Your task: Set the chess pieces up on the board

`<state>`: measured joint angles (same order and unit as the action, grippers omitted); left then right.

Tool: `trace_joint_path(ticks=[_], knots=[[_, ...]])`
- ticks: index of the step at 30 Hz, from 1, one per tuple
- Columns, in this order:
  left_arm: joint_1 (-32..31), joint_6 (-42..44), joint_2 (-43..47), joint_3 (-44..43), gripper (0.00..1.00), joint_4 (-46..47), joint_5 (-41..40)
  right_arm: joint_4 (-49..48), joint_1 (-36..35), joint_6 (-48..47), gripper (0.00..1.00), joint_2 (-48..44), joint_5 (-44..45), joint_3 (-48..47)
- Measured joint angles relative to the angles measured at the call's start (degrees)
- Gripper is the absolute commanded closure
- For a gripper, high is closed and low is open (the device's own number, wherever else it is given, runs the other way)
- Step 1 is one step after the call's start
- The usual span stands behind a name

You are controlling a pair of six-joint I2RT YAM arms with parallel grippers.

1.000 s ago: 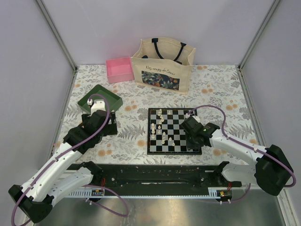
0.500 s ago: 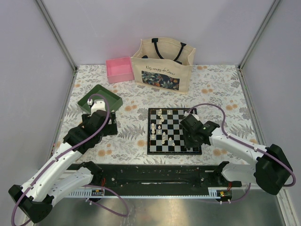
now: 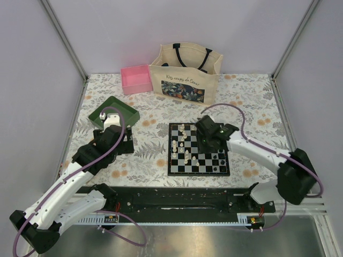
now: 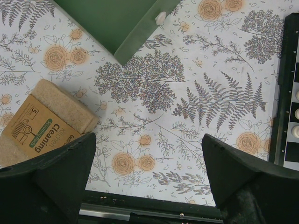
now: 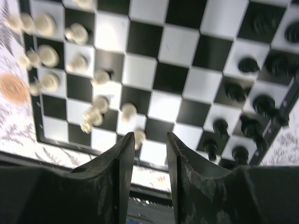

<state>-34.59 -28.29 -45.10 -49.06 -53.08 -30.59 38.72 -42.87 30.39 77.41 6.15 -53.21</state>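
The board [image 3: 199, 160] lies mid-table, right of centre. Cream-white chess pieces [image 3: 184, 145] stand along its left side and black ones [image 3: 220, 158] cluster at its near right corner. My right gripper [image 3: 208, 140] hovers above the board's middle. In the right wrist view the right gripper [image 5: 149, 140] is open by a narrow gap with nothing in it. Below it are cream pieces [image 5: 77, 63] on the left and black pieces [image 5: 254, 105] on the right. My left gripper [image 3: 124, 143] hangs wide open over bare cloth [image 4: 148, 149], left of the board's edge [image 4: 287, 93].
A green tray [image 3: 113, 112] sits just beyond the left gripper, and a brown cleaning-pad pack [image 4: 46, 121] lies beside its left finger. A pink box [image 3: 136, 78] and a tote bag [image 3: 185, 75] stand at the back. A black rail [image 3: 171, 198] runs along the near edge.
My right gripper went from shut to slightly open. It moved from the board's near right corner toward the far middle, uncovering black pieces there. The left arm stayed still.
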Motion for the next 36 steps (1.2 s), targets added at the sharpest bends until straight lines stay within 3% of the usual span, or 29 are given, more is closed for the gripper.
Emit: trace_joint_path(ticks=[7, 13, 24, 36], knots=[[0.0, 0.0, 0.0, 0.0, 0.01, 0.0, 0.0, -1.3, 0.0, -3.3, 0.58, 14.3, 2.0, -15.8], [0.0, 0.0, 0.2, 0.0, 0.01, 0.0, 0.0, -1.6, 0.4, -5.6, 0.58, 20.7, 1.8, -24.7], [0.0, 0.0, 0.4, 0.0, 0.01, 0.0, 0.0, -1.2, 3.1, -7.2, 0.58, 29.0, 0.3, -27.8], [0.0, 0.0, -0.3, 0.0, 0.01, 0.0, 0.1, -1.3, 3.3, -7.7, 0.62, 31.4, -0.3, -30.9]])
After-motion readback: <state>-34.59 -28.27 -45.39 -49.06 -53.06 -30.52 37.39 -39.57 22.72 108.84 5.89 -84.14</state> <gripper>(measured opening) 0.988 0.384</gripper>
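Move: The white piece I'm heading for stands about 12 cm ahead of my right hand, 8 cm to its left and some 5 cm below it. A slightly taller white piece is roughly 2 cm nearer than that one. A lone white pawn stands about 15 cm ahead and 4 cm left of my right hand, and a far-edge white piece 16 cm ahead and 9 cm left. From my left hand, the same target lies about 10 cm ahead, 29 cm right and 14 cm below. I swing my empty right hand forward and left across the board, away from the black pieces and towards the white cluster in the far left part, about 14 cm in all. On the way I arc up about 3 cm, then sink about 4 and slow to a creep just above the white pieces, fingers still partly open and tilted down, touching none of them yet. ##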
